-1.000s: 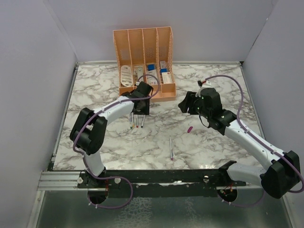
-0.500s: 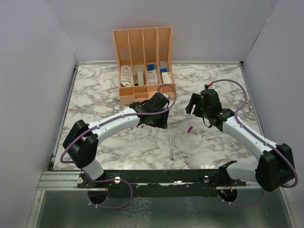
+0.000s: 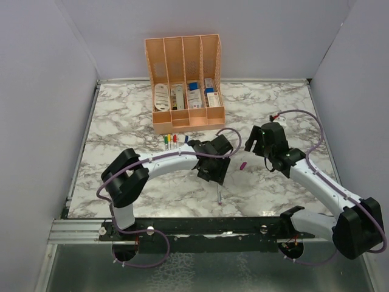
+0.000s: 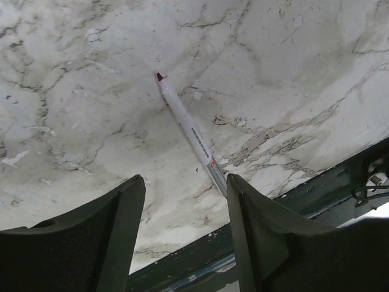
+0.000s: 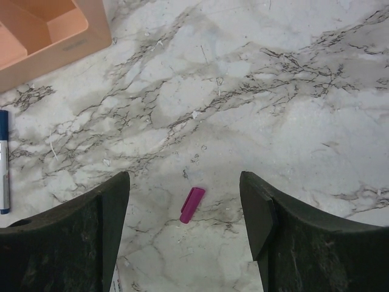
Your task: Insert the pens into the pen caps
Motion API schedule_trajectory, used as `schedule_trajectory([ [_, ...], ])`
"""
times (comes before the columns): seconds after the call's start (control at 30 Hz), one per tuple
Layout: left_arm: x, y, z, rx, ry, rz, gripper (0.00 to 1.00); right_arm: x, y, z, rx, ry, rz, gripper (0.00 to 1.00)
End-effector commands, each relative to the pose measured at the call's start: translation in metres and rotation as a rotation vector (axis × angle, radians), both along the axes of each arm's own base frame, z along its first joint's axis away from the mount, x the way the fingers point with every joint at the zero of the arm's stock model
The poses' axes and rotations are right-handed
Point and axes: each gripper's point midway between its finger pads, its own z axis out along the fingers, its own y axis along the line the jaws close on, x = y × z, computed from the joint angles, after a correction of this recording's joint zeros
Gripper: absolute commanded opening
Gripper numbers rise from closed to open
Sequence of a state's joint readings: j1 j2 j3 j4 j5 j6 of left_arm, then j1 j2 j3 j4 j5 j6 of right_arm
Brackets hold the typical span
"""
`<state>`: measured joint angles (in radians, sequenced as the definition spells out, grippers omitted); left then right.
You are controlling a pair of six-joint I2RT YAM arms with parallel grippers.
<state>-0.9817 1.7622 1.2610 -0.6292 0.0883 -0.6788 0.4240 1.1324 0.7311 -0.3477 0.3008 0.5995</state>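
Note:
One uncapped pen with a dark red tip lies on the marble near the front edge. My left gripper hangs open above its near end; the barrel passes just beside the right finger and nothing is held. A magenta pen cap lies loose on the marble. My right gripper is open above it, the cap sitting between the fingers' lines. Several pens with coloured ends lie in a row before the organizer; a blue-ended one shows at the right wrist view's left edge.
The peach organizer stands at the back centre, its corner showing in the right wrist view. The black front rail runs just beyond the lone pen's near end. Grey walls close both sides.
My left arm swung from the organizer's front to the lone pen near the front edge, leaving the row of pens behind, and its jaws widened. My right gripper opened and shifted over the magenta cap.

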Motion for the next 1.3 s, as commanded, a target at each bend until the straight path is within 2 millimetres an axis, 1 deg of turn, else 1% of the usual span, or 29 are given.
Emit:
schedule_trajectory([
  [0.0, -0.014, -0.017, -0.003, 0.002, 0.045, -0.038, 0.59, 0.000, -0.003, 0.005, 0.002, -0.033, -0.006, 0.73],
  [0.1, -0.018, -0.024, -0.005, 0.004, 0.054, -0.066, 0.59, -0.003, -0.003, 0.007, 0.005, -0.036, 0.001, 0.73],
  [0.2, -0.023, -0.024, -0.011, 0.017, 0.078, -0.084, 0.59, -0.003, -0.003, 0.010, 0.003, -0.049, 0.012, 0.73],
  [0.37, -0.032, -0.018, -0.021, 0.060, 0.110, -0.108, 0.59, -0.003, -0.003, 0.014, 0.007, -0.067, 0.016, 0.73],
  [0.53, -0.040, -0.008, -0.039, 0.116, 0.143, -0.133, 0.59, -0.003, -0.001, 0.017, 0.025, -0.083, 0.021, 0.73],
  [0.67, -0.040, -0.008, -0.048, 0.139, 0.146, -0.156, 0.59, -0.003, 0.000, 0.020, 0.032, -0.093, 0.025, 0.72],
  [0.8, -0.039, 0.000, -0.060, 0.189, 0.147, -0.171, 0.59, -0.003, -0.001, 0.023, 0.032, -0.102, 0.023, 0.72],
  [1.0, -0.031, 0.023, -0.081, 0.321, 0.110, -0.174, 0.58, -0.002, 0.001, 0.027, 0.041, -0.116, 0.027, 0.72],
  [1.1, -0.025, 0.045, -0.093, 0.436, 0.079, -0.168, 0.56, -0.002, 0.001, 0.027, 0.042, -0.118, 0.028, 0.72],
  [1.2, -0.018, 0.069, -0.104, 0.557, 0.036, -0.149, 0.55, -0.001, 0.001, 0.027, 0.043, -0.121, 0.027, 0.72],
  [1.27, -0.013, 0.081, -0.109, 0.621, 0.013, -0.138, 0.55, 0.000, 0.002, 0.028, 0.045, -0.124, 0.029, 0.72],
])
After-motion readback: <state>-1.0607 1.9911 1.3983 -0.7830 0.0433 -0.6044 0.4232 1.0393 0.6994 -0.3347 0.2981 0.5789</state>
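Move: The last loose pen lies almost under the left hand, its middle some 2 cm to the right, 1 cm back and 6 cm below, its bare tip pointing forward and its tail towards the base. The purple cap is about 8 cm ahead of that hand and 11 cm to its right; the blue-capped pen lies some 14 cm ahead and 12 cm to its left. From the right hand, the loose pen is roughly 13 cm back, 13 cm to the left and 10 cm below. The left hand sinks about 5 cm onto the tail half of the loose pen with its fingers staying open, easing back some 3 cm and at first 2 cm to the right, then creeping left again and slightly forward at the end. As it nears the table it tilts some 15 degrees, swinging the fingertips leftward towards straight down and turning a little clockwise, and its right-hand finger comes against the pen near the tail and pushes that end left. ##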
